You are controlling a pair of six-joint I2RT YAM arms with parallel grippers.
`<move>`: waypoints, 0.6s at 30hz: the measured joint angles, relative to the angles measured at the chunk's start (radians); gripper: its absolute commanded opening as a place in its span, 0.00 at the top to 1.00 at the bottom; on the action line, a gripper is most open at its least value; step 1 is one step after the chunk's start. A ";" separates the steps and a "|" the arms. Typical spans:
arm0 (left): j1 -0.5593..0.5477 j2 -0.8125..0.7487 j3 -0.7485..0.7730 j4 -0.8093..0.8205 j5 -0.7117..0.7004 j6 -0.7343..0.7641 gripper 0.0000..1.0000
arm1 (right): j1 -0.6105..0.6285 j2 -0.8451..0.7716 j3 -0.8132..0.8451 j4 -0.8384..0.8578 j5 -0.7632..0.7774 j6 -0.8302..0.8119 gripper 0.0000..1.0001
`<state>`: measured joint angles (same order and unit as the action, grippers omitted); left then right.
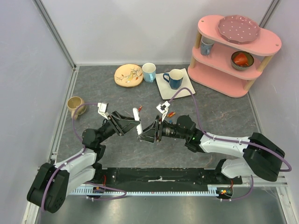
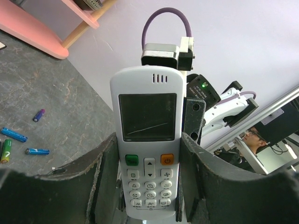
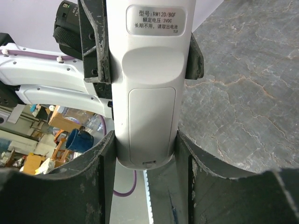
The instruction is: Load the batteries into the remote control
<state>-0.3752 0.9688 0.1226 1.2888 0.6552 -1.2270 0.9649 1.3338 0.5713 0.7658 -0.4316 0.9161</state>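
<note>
The remote control [image 1: 137, 122], a white bar, hangs above the table between both arms. In the left wrist view its screen and buttons face the camera [image 2: 148, 116], and my left gripper [image 2: 148, 140] is shut on its sides. The right wrist view shows the remote control's [image 3: 149, 70] back with the battery cover [image 3: 152, 123] closed. My right gripper [image 3: 145, 137] presses both sides of its lower end. Several batteries lie on the grey table, among them a purple-blue one [image 2: 39, 115], two blue ones [image 2: 14, 134] and a green one [image 2: 5, 150]. From above, batteries [image 1: 171, 114] show behind the right gripper [image 1: 144, 133].
A pink shelf [image 1: 238, 51] with a plate, cup and bowl stands at the back right. A white tray [image 1: 182, 88] with a blue mug, a light-blue mug [image 1: 149, 72] and a patterned plate [image 1: 128, 75] line the back. A beige cup [image 1: 74, 103] sits left.
</note>
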 measured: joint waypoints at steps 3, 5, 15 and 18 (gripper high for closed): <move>0.000 -0.002 0.000 0.000 0.003 0.000 0.78 | 0.000 -0.011 0.002 -0.022 -0.001 -0.019 0.70; 0.000 -0.004 0.000 0.001 0.006 0.000 0.65 | 0.000 -0.025 0.007 -0.051 0.000 -0.038 0.72; 0.000 -0.036 0.023 -0.042 0.037 -0.005 0.22 | 0.011 -0.094 0.068 -0.293 0.038 -0.241 0.77; 0.000 -0.078 0.036 -0.108 0.035 0.000 0.18 | 0.015 -0.118 0.096 -0.395 0.065 -0.314 0.78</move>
<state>-0.3752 0.8909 0.1585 1.1812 0.6903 -1.2266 0.9802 1.2160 0.6674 0.3710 -0.3668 0.6022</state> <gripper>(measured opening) 0.784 0.546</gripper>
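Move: Both hands already grip the remote control in the air. Its middle is practically between the left fingers, and about 5 cm ahead of the right fingers, which hold its battery-cover end, and 3 cm above them. From the left hand, the red battery lies roughly 14 cm ahead, 2 cm to the left and 22 cm below; the orange battery is about 11 cm ahead, 13 cm to the right and equally low. The left fingers open and let go of the remote control's middle, the left hand easing up only about 1 cm. The right fingers keep their pinch on the battery-cover end while the right hand drifts some 1.5 cm to the right and about 1 cm down, drawing away from the left hand; its wrist dips the fingertips and rolls so the remote's forward end tips up, some 15 degrees in all. ##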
